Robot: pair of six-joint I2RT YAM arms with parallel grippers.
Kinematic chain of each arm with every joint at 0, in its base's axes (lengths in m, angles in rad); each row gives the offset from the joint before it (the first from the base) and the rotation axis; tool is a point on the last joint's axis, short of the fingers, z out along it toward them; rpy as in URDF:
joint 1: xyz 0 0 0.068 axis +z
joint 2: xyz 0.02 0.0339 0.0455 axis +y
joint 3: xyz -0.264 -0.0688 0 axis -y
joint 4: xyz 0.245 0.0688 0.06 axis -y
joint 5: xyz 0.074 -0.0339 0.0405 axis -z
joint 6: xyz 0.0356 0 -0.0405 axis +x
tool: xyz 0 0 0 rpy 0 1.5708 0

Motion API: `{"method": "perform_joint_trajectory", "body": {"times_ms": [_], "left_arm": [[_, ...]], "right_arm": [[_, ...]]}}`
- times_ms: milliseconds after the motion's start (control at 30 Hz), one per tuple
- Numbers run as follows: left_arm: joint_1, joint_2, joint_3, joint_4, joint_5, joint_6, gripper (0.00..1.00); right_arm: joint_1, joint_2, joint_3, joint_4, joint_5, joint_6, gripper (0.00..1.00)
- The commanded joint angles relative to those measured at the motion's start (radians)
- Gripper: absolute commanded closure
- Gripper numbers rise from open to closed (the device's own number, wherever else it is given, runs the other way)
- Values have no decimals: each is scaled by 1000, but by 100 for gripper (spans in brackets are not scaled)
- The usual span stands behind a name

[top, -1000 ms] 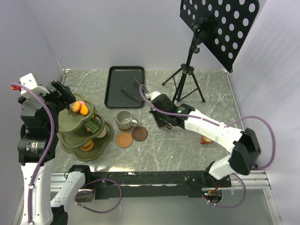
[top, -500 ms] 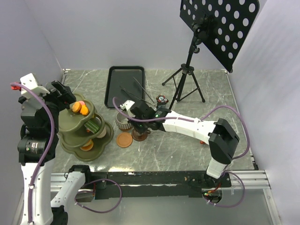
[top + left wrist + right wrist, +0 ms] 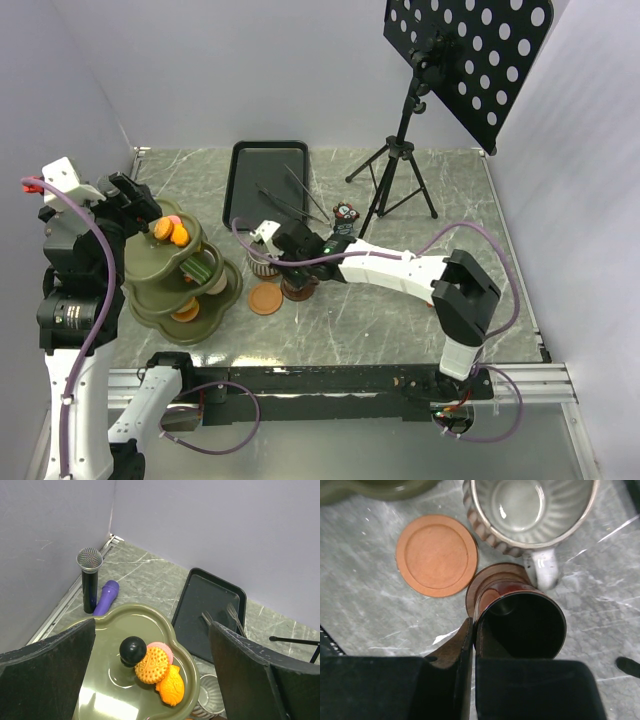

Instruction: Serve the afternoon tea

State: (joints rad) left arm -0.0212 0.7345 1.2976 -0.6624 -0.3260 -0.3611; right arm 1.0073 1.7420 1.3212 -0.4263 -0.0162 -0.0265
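Observation:
My right gripper [image 3: 475, 625] is shut on the rim of a dark copper cup [image 3: 522, 625], one finger inside it and one outside. The cup stands over a dark brown saucer [image 3: 490, 577]. An orange saucer [image 3: 437, 555] lies to its left, and a ribbed grey cup [image 3: 532, 510] stands just beyond. From above, the right gripper [image 3: 290, 262] hides most of the copper cup. My left gripper [image 3: 151, 630] hangs open over the top tier of a green stand [image 3: 105, 690], which holds an orange biscuit [image 3: 152, 664], a fish pastry [image 3: 171, 685] and a pink one [image 3: 162, 649].
The green tiered stand [image 3: 225, 290] fills the left side, with more pastries on its lower tiers. A black tray [image 3: 265, 185] with metal forks [image 3: 290, 200] lies at the back. A tripod [image 3: 400, 160] stands at back right. A microphone [image 3: 90, 580] stands by the left wall.
My right arm has swept left from beside the tray to the saucers, and the copper cup now sits over the dark saucer. The left arm has not moved.

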Motion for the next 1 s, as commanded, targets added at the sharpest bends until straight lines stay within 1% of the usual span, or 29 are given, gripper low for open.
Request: {"method": "perform_joint_trajectory", "body": {"times_ms": [0, 167, 200, 233, 267, 300, 333, 400, 533, 567, 633, 700, 867, 900, 967], "left_arm": [[0, -7, 12, 26, 4, -2, 0], [0, -9, 8, 27, 7, -7, 0], [0, -9, 8, 26, 10, -7, 0], [0, -9, 8, 27, 8, -7, 0], [1, -9, 9, 27, 8, -6, 0], [1, -9, 9, 27, 7, -3, 0], [0, -10, 8, 27, 5, -1, 0], [1, -10, 8, 24, 5, -1, 0], [0, -17, -1, 26, 1, -9, 0], [1, -20, -4, 26, 1, -13, 0], [0, -21, -9, 27, 2, -18, 0], [1, -21, -12, 29, 8, -19, 0], [0, -20, -12, 32, 16, -15, 0], [0, -18, -12, 32, 18, -15, 0], [1, -20, -11, 29, 21, -15, 0]], "right_arm": [[11, 10, 13, 38, 36, -30, 100], [16, 27, 21, 12, 48, -32, 100], [17, 33, 29, 3, 56, -32, 94], [19, 34, 33, -2, 62, -32, 83], [20, 28, 33, -2, 73, -32, 69], [22, 22, 32, -2, 79, -30, 56], [22, 11, 32, -2, 87, -29, 46], [22, -12, 41, -17, 107, -24, 36], [20, -109, 61, -72, 174, 19, 20], [17, -128, 53, -80, 197, 25, 18], [-2, -202, 29, -103, 255, 89, 14], [-45, -249, -8, -146, 312, 169, 13], [-229, -302, -65, -397, 493, 543, 14], [-275, -305, -77, -472, 512, 607, 14], [-352, -324, -117, -520, 510, 703, 15]]}}
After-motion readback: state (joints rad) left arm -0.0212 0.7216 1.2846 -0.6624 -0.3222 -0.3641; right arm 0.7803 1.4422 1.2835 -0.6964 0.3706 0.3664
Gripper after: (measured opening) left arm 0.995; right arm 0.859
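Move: The right hand pinches the dark cup by its back-left rim; the cup's middle is about 3 cm ahead, 2 cm right and 4 cm below, with the brown coaster 9 cm below the hand. The striped mug stands roughly 7 cm ahead and 6 cm left; the orange coaster is level with the hand, 7 cm left. The little doll is some 13 cm ahead and 14 cm right. From the left hand, the cup is about 32 cm right, 2 cm ahead and far below. Lower the right hand the last 1 cm to set the dark cup on the brown coaster, then open the fingers wide to let go of its rim. Lift off some 8 cm and swing away to the right and a little forward, about 16 cm sideways towards the doll, turning the wrist roughly 45 degrees clockwise. ##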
